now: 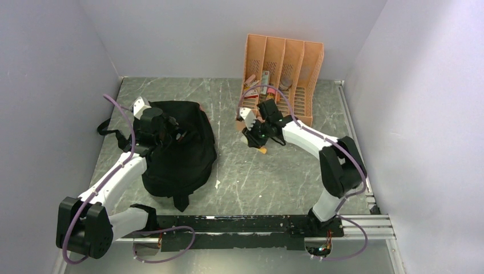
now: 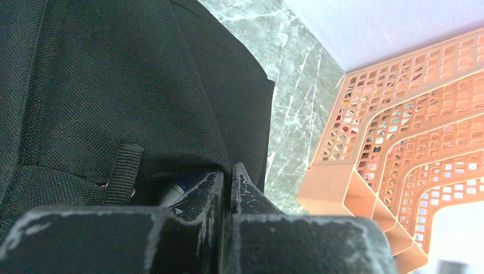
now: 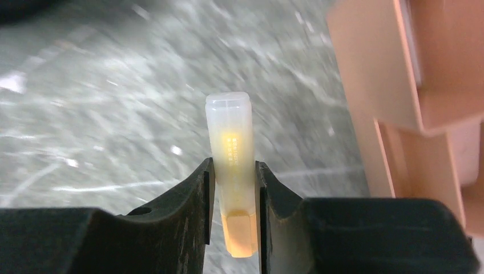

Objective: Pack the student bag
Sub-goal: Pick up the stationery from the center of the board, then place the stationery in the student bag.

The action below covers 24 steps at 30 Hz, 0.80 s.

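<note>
The student bag [image 1: 184, 157], a large black backpack [image 2: 114, 85], lies on the left of the marble table. My left gripper [image 1: 164, 127] sits on its top. In the left wrist view the left gripper [image 2: 226, 172] has its jaws pressed together on the bag's hemmed edge, and a blue and silver pen shows under that hem. My right gripper [image 1: 255, 138] hovers between the bag and the organizer. In the right wrist view the right gripper [image 3: 234, 164] is shut on an orange highlighter [image 3: 230, 142] with a clear cap, whose orange end [image 1: 262, 151] pokes out below.
An orange slotted desk organizer [image 1: 283, 65] stands at the back right, holding several small items; it fills the right of the left wrist view [image 2: 399, 131] and the right wrist view [image 3: 394, 68]. Grey walls enclose the table on three sides.
</note>
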Motion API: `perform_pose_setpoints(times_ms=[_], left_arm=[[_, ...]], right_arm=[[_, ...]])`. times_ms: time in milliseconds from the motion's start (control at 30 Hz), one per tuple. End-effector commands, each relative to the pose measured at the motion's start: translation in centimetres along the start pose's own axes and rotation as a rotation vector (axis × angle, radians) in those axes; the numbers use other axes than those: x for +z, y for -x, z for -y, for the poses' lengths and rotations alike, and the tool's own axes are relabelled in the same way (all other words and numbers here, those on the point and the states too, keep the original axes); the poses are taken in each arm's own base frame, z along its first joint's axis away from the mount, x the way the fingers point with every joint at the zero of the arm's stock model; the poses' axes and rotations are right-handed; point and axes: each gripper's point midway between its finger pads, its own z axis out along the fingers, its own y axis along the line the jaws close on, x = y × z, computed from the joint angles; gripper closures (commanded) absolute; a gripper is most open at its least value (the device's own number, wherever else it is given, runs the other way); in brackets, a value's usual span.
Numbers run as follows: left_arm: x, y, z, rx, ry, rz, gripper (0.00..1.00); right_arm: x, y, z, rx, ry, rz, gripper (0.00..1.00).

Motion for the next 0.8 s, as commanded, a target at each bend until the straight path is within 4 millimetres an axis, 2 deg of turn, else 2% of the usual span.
perform_pose_setpoints(times_ms=[0, 267, 433, 600, 767], left_arm=[[-0.9, 1.4, 3.0, -0.008, -0.089, 0.03, 0.95], [-1.3, 1.5, 3.5, -0.008, -0.11, 0.035, 0.95], [-1.8, 1.5, 3.9, -0.009, -0.128, 0.036, 0.95], [-2.1, 1.5, 4.2, -0.007, -0.142, 0.039, 0.95], [-2.2, 1.6, 4.4, -0.006, -0.146, 0.043, 0.95]], right_arm=[[-1.9, 7.7, -4.5, -0.096, 0.106, 0.312, 0.99], [-2.9, 16.6, -9.5, -0.295, 0.136, 0.638, 1.0], [-3.0, 20.9, -11.7, -0.398, 0.158, 0.853, 1.0], [-3.5, 23.1, -14.3, -0.548, 0.235, 1.078, 1.0], [-2.6, 24.2, -15.7, -0.675, 0.248, 1.169, 1.0]])
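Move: The bag's dark opening, where the stationery is being taken, lies about 27 cm to the right hand's left, straight across from it and some 6 cm higher. From the right hand, the bag's right edge is about 15 cm to the left and roughly level ahead-back; the organizer's near left corner is 8 cm ahead and 5 cm left. From the left hand, the opening is about 3 cm back, 3 cm right and 6 cm below. The translucent, orange-ended stationery stick, already off the table and still pinched in the right fingers, is swept left about 22 cm and up some 12 cm, away from the organizer and over the bag's right edge towards the opening; the rise levels off at the end. Meanwhile the wrist swings some 60 degrees, from steeply down to pointing level to the left. The left fingers keep their pinch on the bag's flap, holding it up almost still. ##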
